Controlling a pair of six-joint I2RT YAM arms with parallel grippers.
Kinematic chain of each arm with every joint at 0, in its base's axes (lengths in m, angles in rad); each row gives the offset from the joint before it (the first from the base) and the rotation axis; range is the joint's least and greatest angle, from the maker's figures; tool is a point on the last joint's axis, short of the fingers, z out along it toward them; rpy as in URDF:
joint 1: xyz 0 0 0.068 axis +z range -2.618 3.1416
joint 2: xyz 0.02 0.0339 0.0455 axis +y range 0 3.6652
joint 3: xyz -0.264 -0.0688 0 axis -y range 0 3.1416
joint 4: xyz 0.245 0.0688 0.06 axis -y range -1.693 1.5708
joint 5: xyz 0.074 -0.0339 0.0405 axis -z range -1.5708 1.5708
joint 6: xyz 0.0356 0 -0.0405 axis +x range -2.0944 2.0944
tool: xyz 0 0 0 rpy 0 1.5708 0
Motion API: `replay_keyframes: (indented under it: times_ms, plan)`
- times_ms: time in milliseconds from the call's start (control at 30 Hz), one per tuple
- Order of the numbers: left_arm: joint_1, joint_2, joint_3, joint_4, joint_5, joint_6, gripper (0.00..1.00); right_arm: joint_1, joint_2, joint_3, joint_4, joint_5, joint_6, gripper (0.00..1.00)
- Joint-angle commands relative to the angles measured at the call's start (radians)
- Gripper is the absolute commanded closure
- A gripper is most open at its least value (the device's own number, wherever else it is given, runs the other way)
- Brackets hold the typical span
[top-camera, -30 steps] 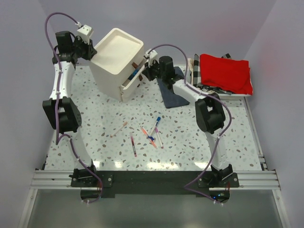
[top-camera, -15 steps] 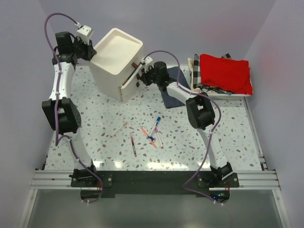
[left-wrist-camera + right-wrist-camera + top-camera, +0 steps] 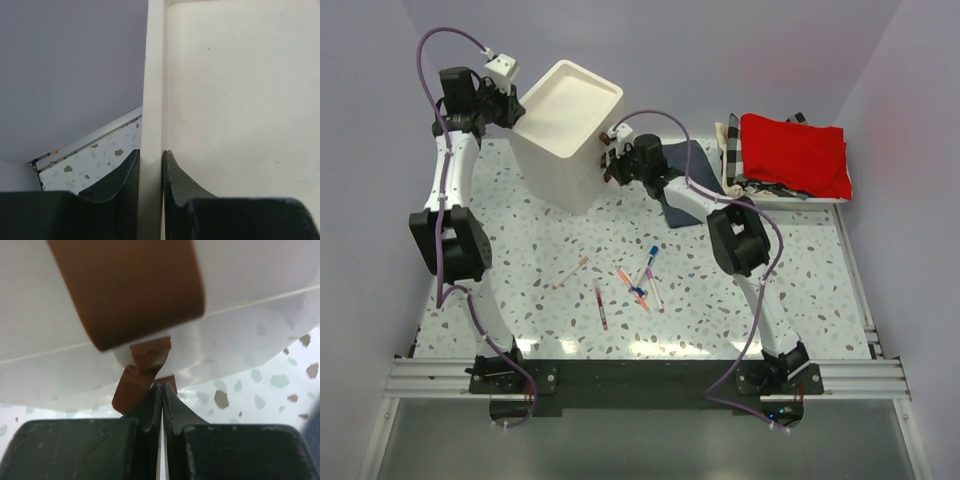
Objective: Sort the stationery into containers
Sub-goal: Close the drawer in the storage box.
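Observation:
The cream-white drawer unit [image 3: 560, 170] stands at the back left with its drawers pushed in. My left gripper [image 3: 515, 110] is shut on the rim [image 3: 152, 75] of its tray-like top, one finger outside and one inside [image 3: 150, 155]. My right gripper [image 3: 608, 160] is shut, its tips [image 3: 162, 386] pressed against a drawer front at a crumpled brown pull tab [image 3: 142, 372], below a second tab [image 3: 130, 285]. Loose on the table lie a blue-capped pen [image 3: 651, 258], a red pen [image 3: 601, 305], a pale pink pen [image 3: 572, 270] and two crossed pens [image 3: 638, 290].
A dark blue folded cloth [image 3: 685, 195] lies under my right forearm. A checkered basket [image 3: 730, 140] holding red cloth [image 3: 795, 150] sits at the back right. The back wall runs close behind the drawer unit.
My right gripper moved left and pushed the open drawer into the unit; the drawer's contents are now hidden. The left gripper kept its hold on the rim.

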Motion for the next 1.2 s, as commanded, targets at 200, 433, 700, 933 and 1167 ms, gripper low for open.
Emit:
replay_keyframes:
  times_ms: [200, 433, 700, 933, 1167]
  plan:
    - [-0.085, 0.067, -0.082, -0.217, 0.032, 0.021, 0.51, -0.047, -0.401, -0.354, -0.119, 0.001, -0.125, 0.74]
    - [-0.024, 0.012, -0.008, -0.18, 0.069, -0.025, 0.0, -0.061, -0.608, -0.575, -0.218, -0.057, -0.308, 0.39]
    - [-0.003, -0.11, -0.046, -0.16, 0.094, -0.042, 0.0, -0.063, -0.578, -0.511, -0.047, -0.156, -0.182, 0.33]
    - [0.019, -0.272, -0.2, -0.139, 0.087, -0.053, 0.0, -0.063, -0.473, -0.363, 0.067, -0.141, -0.152, 0.29]
    - [0.033, -0.332, -0.296, -0.118, 0.083, -0.081, 0.0, -0.063, -0.381, -0.26, 0.094, -0.187, -0.122, 0.3]
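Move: The right hand's shut fingers are at the closed middle drawer's handle, about 1 cm ahead and 2 cm left; the top drawer's handle is some 2 cm ahead, 2 cm left and 6 cm up. The dark cloth lies 20 cm right, 2 cm back and 9 cm below. The left hand still pinches the storage box's left rim, with that middle handle some 18 cm right, 6 cm back and 14 cm below. Right hand, opening, draws 15 cm back-right and up off drawer, then forward-left; left releases rim, backs 9 cm. ##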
